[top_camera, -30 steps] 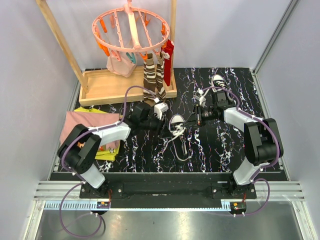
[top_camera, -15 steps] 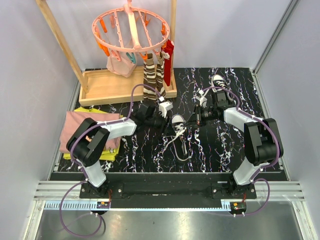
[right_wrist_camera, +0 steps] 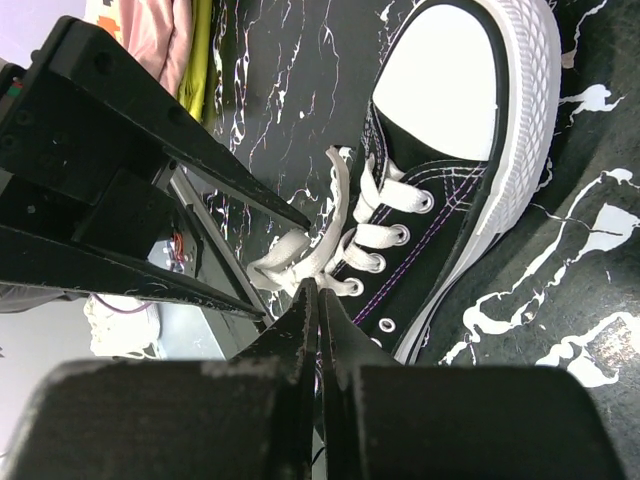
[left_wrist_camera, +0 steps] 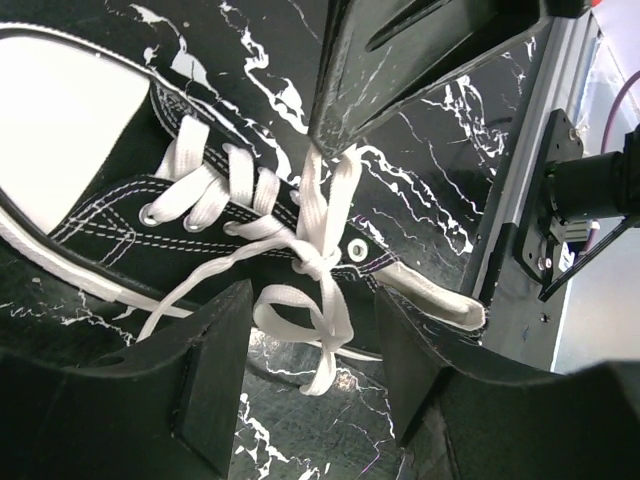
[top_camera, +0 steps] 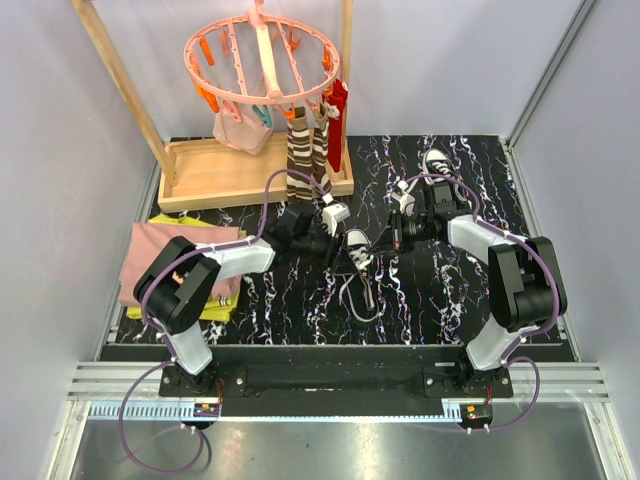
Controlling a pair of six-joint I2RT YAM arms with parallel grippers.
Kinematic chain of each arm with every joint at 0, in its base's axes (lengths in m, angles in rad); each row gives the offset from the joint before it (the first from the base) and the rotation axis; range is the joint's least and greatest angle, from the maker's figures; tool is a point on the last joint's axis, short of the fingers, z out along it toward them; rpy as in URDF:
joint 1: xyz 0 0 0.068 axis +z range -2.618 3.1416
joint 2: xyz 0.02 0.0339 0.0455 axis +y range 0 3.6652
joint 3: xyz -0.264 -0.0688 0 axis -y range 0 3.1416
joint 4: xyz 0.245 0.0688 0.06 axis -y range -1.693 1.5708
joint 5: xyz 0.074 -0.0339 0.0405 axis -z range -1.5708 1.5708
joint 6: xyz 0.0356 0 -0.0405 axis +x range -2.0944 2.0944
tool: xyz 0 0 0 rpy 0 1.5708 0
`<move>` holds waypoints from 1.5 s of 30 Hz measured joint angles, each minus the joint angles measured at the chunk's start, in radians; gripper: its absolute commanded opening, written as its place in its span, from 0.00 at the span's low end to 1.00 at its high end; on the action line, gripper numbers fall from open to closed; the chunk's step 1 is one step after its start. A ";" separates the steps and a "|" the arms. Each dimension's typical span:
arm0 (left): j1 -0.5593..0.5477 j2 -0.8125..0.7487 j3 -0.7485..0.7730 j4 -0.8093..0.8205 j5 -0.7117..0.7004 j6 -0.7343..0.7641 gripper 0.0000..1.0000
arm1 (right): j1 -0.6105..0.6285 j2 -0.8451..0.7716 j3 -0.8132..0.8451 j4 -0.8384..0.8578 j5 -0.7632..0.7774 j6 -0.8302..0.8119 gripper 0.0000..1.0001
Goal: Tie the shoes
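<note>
One black shoe with a white toe cap lies mid-table between both grippers; the left wrist view shows its white laces crossed in a knot with a loop. My left gripper stands open, the loop hanging between its fingers untouched. Opposite it, my right gripper is shut, its tips pinching the lace strands above the knot. In the top view the left gripper and right gripper flank the shoe. The other shoe sits at the back right.
A wooden rack tray with a pink peg hanger and hanging brown striped socks stands at the back left. Folded pink and yellow cloths lie at the left edge. A loose lace trails toward the front.
The right gripper has closed on the lace. The left gripper has moved right, up to the shoe, staying open. The shoe has barely shifted.
</note>
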 measured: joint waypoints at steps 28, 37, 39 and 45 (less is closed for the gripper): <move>0.040 -0.024 -0.001 -0.077 0.026 0.080 0.00 | -0.013 -0.052 -0.029 -0.039 0.106 -0.070 0.00; 0.053 -0.063 -0.029 -0.086 0.021 0.123 0.00 | -0.037 -0.063 -0.036 -0.063 0.124 -0.090 0.00; 0.056 -0.066 -0.038 -0.096 0.019 0.133 0.00 | -0.040 -0.063 -0.042 -0.070 0.124 -0.093 0.00; 0.068 -0.080 -0.053 -0.111 0.018 0.157 0.00 | -0.047 -0.067 -0.051 -0.077 0.124 -0.101 0.00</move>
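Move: The lace loop hanging from the knot is already almost between the open left fingers, only about 1 cm to their right and 1 cm lower. The knot is roughly 2 cm right of that hand and 3 cm below, the crossed lace rows some 4 cm ahead and 2 cm right, and the toe cap about 8 cm ahead and 1 cm right, both lower. From the right hand, still gripping its lace, the loop is about 4 cm left, 1 cm back and 2 cm down. The left hand first shuts its open fingers on the hanging lace loop almost on the spot, pinching it, then draws it about 3.5 cm to the left, away from the knot. The right hand keeps its shut grip on the other lace and pulls the opposite way, some 3 cm right and half as much down, its fingers tipping a little steeper, so that the two hands stretch the lace crosswise over the shoe. ##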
